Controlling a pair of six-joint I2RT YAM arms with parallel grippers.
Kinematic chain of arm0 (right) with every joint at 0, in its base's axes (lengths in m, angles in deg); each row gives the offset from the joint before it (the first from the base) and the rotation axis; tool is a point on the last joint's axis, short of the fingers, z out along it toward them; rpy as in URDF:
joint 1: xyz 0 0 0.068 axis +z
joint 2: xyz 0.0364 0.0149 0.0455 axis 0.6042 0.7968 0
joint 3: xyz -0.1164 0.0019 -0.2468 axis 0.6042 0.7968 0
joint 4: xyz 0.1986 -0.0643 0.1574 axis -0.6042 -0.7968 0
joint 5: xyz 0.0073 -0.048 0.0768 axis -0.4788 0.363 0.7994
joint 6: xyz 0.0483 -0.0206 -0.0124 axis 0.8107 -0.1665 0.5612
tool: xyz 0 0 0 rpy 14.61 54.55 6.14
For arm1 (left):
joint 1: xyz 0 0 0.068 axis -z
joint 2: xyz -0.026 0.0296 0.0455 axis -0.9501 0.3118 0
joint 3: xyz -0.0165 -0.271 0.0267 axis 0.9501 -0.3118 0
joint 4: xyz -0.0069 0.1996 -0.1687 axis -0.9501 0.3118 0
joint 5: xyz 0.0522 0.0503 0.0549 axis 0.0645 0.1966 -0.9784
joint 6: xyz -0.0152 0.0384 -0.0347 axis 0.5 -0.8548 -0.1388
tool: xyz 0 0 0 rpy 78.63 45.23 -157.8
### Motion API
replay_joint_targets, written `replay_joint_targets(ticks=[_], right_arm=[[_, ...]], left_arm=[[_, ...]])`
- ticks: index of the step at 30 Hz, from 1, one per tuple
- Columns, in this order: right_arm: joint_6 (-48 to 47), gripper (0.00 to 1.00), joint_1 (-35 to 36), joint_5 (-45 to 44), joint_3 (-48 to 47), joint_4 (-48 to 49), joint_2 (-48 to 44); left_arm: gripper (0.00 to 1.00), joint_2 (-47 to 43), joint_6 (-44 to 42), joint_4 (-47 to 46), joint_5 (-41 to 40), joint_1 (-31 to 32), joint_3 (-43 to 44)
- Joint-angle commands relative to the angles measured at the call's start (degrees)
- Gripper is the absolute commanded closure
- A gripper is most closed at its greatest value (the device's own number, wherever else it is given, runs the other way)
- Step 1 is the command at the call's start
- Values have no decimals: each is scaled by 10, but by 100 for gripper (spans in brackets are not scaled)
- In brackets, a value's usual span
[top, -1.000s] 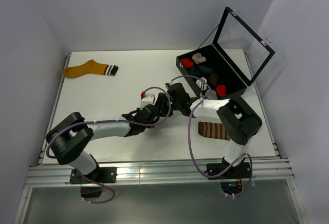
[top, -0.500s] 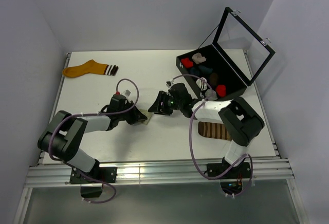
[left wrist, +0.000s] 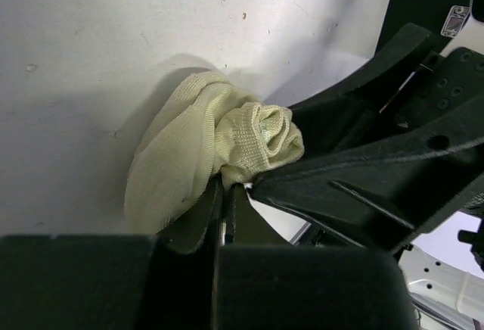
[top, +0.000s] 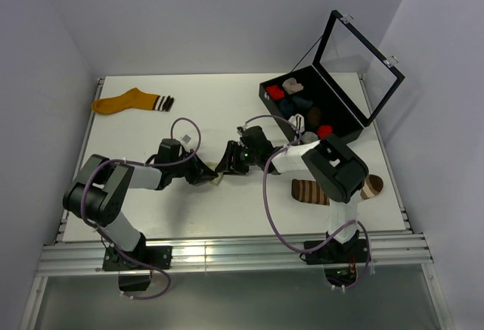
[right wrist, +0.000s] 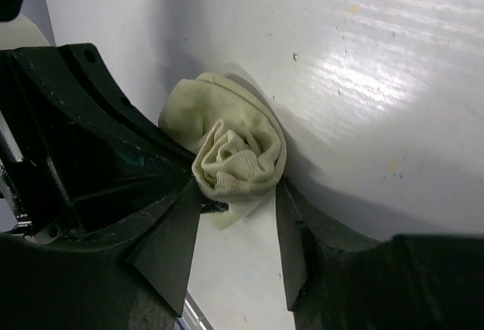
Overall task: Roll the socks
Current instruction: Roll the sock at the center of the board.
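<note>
The short cream sock (right wrist: 236,148) lies rolled into a small bundle on the white table (top: 136,141). My left gripper (left wrist: 225,188) is shut, pinching the sock's (left wrist: 215,144) loose lower edge. My right gripper (right wrist: 236,192) faces it with jaws apart, one fingertip on each side of the roll and close against it. In the top view both grippers meet at mid-table, left (top: 203,172) and right (top: 227,165), hiding most of the sock (top: 218,180). A dark brown striped sock (top: 314,192) lies under the right arm.
A mustard sock with a striped cuff (top: 128,102) lies at the far left. A black box (top: 344,129) with its lid (top: 359,50) raised stands at the back right and holds several rolled socks, red ones among them (top: 276,92).
My left gripper has turned in place, shut on the cream sock. My right gripper has stayed close to it, and its arm has shifted, uncovering the brown sock's pale toe.
</note>
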Motion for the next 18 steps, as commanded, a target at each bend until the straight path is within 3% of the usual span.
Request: replay_joint_targets(ticks=[1,4,9,11,14,15,18], right_arm=[[-17,50,5,1,-26,17,21],[-27,58,5,-3,-27,14,29],[-36,92,5,-10,-32,2,28],[-47,100,5,-17,-44,-25,24],[-54,100,5,-33,-63,-77,18],[-55,100,5,-37,-66,-103,17],[-61,100,5,-55,-83,-142,10]], left_arm=[[100,19,1,21,10,-4,3],[100,27,-4,29,12,-10,4],[100,29,-24,40,9,-12,11],[100,20,-33,53,2,-12,15],[90,-11,-60,87,-26,-11,25],[79,-21,-75,95,-37,-11,30],[61,-67,-111,140,-91,-2,44]])
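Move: The rolled pale sock is already between both grippers at the board's center: its middle lies about 1 cm ahead of the left hand, which pinches it, and about 1 cm to the left of and 1 cm below the right hand, whose open fingers straddle one end. From the right hand, the box stands some 21 cm ahead and 30 cm to the right; the striped sock lies about 7 cm back and 36 cm to the right. Ease the right gripper about 1 cm forward and slightly down over the end of the roll, and shut its fingers to pinch the rolled cuff. Keep the left gripper's pinch until that grip is made, then open the left fingers about a third of the way, drawing them barely 1 cm back to the left. ##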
